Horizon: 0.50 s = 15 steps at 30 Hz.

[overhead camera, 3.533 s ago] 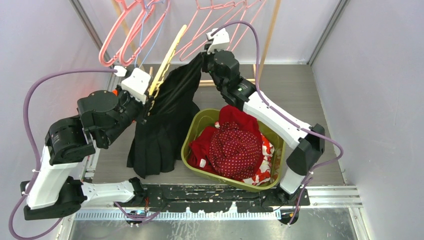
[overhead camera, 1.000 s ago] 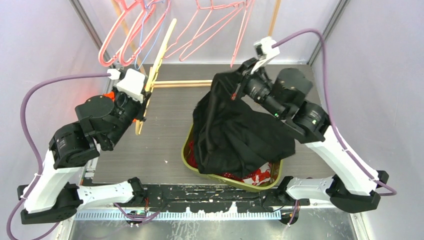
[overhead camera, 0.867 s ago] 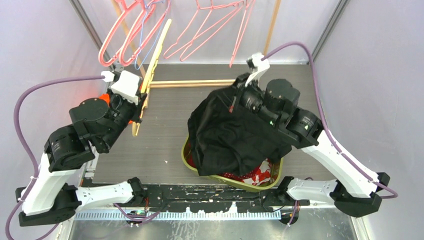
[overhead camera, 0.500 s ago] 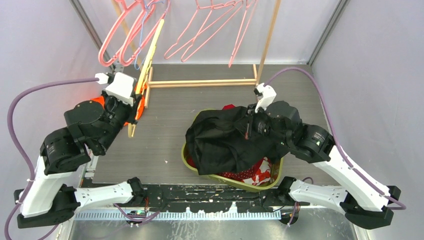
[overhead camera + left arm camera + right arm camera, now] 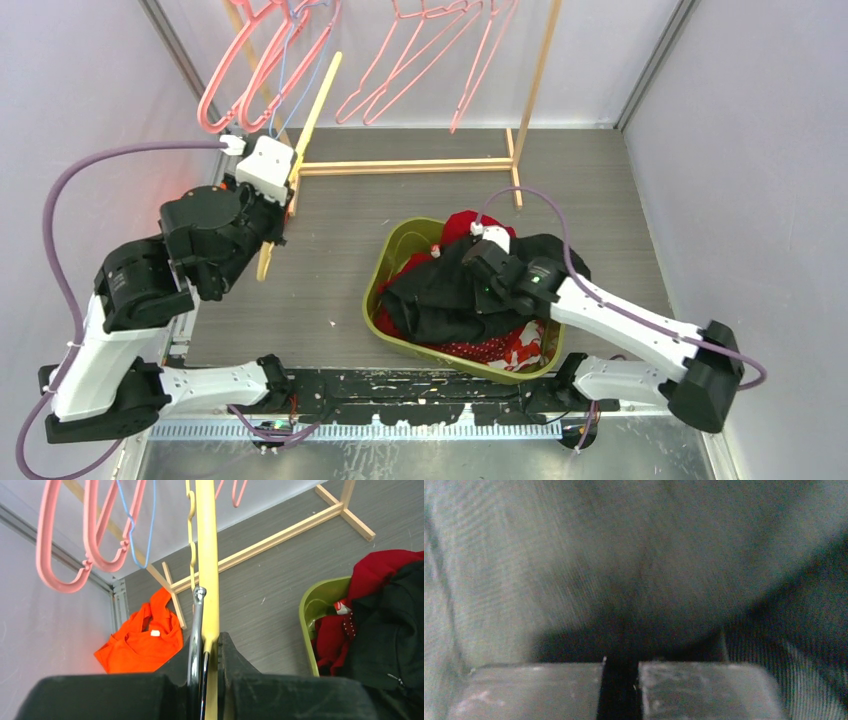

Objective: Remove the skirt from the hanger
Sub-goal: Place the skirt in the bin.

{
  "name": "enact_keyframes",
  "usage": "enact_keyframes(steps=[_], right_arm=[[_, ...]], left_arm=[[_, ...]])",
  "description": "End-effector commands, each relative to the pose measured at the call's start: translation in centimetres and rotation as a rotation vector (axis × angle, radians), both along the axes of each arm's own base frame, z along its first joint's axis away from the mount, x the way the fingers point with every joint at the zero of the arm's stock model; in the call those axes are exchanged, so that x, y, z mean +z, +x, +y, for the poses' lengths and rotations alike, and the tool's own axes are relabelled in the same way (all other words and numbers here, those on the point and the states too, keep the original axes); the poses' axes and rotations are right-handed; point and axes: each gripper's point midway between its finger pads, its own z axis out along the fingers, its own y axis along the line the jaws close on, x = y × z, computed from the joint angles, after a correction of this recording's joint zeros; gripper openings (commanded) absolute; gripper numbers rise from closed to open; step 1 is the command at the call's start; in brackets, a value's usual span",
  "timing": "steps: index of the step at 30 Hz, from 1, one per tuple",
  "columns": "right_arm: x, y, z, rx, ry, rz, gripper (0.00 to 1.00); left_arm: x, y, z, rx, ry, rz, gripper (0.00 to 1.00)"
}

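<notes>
The black skirt lies bunched in the green basket, off the hanger. My right gripper is pressed down into it and shut on the skirt. In the right wrist view dark cloth fills the frame and a fold runs between the closed fingers of that gripper. My left gripper is shut on the yellow hanger, held tilted at the rack's left end. The left wrist view shows the left gripper clamping the hanger together with its metal part, with the skirt at the far right.
Red garments lie under the skirt in the basket. Pink hangers hang from the wooden rack at the back. An orange garment lies on the floor by the left wall.
The right arm has pulled the skirt off the hanger, swung it right and lowered it into the basket. The left arm keeps the bare hanger near the rack, shifting slightly.
</notes>
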Motion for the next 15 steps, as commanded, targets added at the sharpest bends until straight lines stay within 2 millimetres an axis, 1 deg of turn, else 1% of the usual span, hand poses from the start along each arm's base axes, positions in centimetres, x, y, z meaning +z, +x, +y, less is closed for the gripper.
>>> enact_keyframes(steps=[1, 3, 5, 7, 10, 12, 15], right_arm=[[-3.9, -1.6, 0.8, 0.004, -0.041, 0.136, 0.01], [-5.4, -2.8, 0.8, 0.017, -0.06, 0.188, 0.01], [-6.9, -3.8, 1.1, 0.018, -0.035, 0.215, 0.01], [-7.9, -4.0, 1.2, 0.004, -0.017, 0.224, 0.01], [-8.9, -4.0, 1.6, 0.029, -0.033, 0.24, 0.01], [-9.3, -4.4, 2.1, 0.086, -0.086, 0.268, 0.01], [-8.9, -4.6, 2.8, 0.188, -0.186, 0.274, 0.01]], left_arm=[[2.7, -0.3, 1.5, 0.048, -0.055, -0.041, 0.0], [2.5, 0.0, 1.1, 0.046, -0.027, -0.034, 0.0], [2.1, 0.3, 0.6, 0.041, -0.006, -0.026, 0.0], [1.9, 0.5, 0.1, 0.033, 0.001, -0.025, 0.0], [1.7, 0.7, -0.3, 0.024, 0.007, -0.021, 0.0], [1.6, 0.7, -0.3, 0.024, 0.01, -0.02, 0.0], [1.3, 0.6, -0.1, 0.03, 0.014, -0.016, 0.0]])
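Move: The right hand already has the black skirt over the bin, whose middle lies about 3 cm to its left, level with it fore and aft, and some 8 cm below. Under the skirt, roughly 8 cm down, the red garment shows about 11 cm ahead and 2 cm left, and the floral cloth some 11 cm back and 8 cm right. From the left hand, the bin is about 27 cm right, 4 cm back and 38 cm below. Its fingers still shut on the black skirt, the right hand sinks about 6 cm into the bin, quickly at first and then slowing, taking the bunched cloth down among the clothes already there. On the way it drifts some 2 cm left and about 1 cm back while the wrist tips by roughly 5 to 10 degrees, and the fingers don't open. ##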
